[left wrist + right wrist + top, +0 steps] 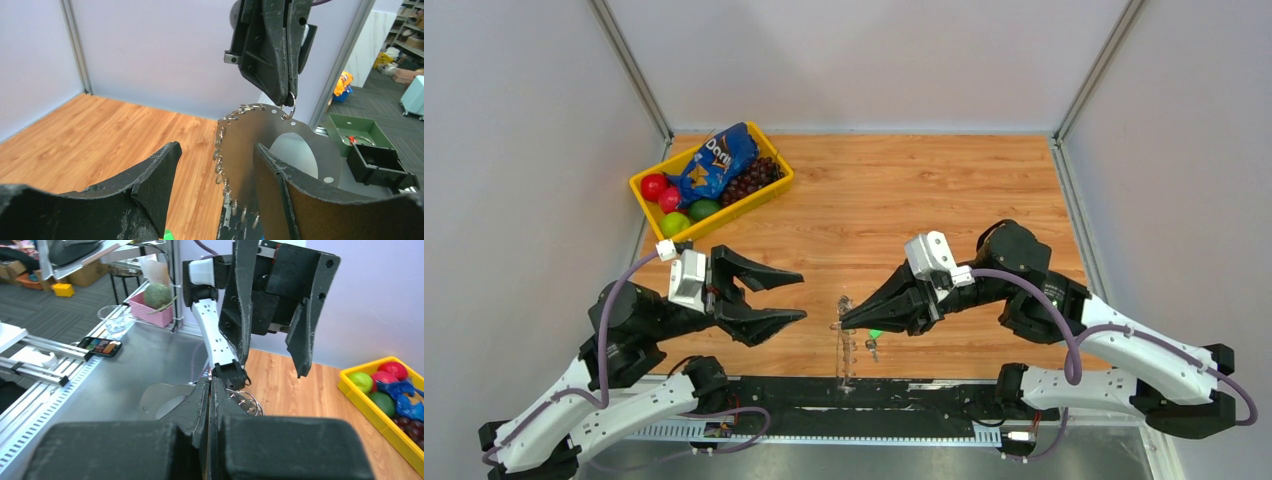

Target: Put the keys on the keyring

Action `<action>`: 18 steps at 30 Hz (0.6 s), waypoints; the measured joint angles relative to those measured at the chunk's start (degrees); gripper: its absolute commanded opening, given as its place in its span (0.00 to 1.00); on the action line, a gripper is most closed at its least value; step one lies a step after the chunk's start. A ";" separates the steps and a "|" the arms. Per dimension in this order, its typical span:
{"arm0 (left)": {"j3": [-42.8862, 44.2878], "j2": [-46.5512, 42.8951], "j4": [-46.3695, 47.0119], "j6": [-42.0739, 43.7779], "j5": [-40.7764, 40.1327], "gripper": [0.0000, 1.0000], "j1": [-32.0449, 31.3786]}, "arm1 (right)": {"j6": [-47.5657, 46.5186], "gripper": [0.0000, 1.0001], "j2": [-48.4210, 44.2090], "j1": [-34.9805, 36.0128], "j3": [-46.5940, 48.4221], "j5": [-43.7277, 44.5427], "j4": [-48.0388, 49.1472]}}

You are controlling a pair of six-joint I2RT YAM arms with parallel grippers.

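Note:
The keyring (pixel 844 342) hangs in the air from my right gripper near the table's front: a thin silvery hoop-like plate (pixel 250 135) with a big hole and a fringe of small rings along one side. My right gripper (pixel 844 320) is shut, and in the left wrist view its tips (pixel 289 100) pinch a small ring at the keyring's top. The right wrist view shows the right gripper (pixel 214 382) pressed shut above the keyring (pixel 160 397). My left gripper (pixel 801 296) is open just left of the keyring, and its fingers (pixel 216 150) hold nothing. The keys (pixel 874 338), with a green tag, lie on the table under the right gripper.
A yellow bin (pixel 776 188) at the back left holds a blue chip bag, grapes and round fruit; it also shows at the right in the right wrist view (pixel 350 390). A black rail (pixel 924 392) runs along the table's near edge between the arm bases.

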 measured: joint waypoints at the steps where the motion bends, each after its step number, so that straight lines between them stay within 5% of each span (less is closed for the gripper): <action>1: -0.07 -0.13 0.46 -0.07 0.57 0.66 0.00 | 0.04 0.00 0.55 -0.22 0.55 -1.66 0.00; 18: -1.36 -2.97 4.33 -1.16 9.16 0.67 0.00 | 6.08 0.00 4.74 -1.16 7.58 -22.10 0.52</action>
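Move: The keyring plate hangs from the right fingers, its middle about 6 cm below them; from the left hand it lies roughly 8 cm right, 5 cm back and 2 cm lower. The key with the green tag is on the table, some 9 cm ahead, 3 cm right and 40 cm below the right hand, or about 5 cm ahead, 11 cm right and 38 cm below the left. Right hand, still pinching the plate's ring, draws back 5 cm, turning 20 degrees counter-clockwise; open left retreats 4 cm. ##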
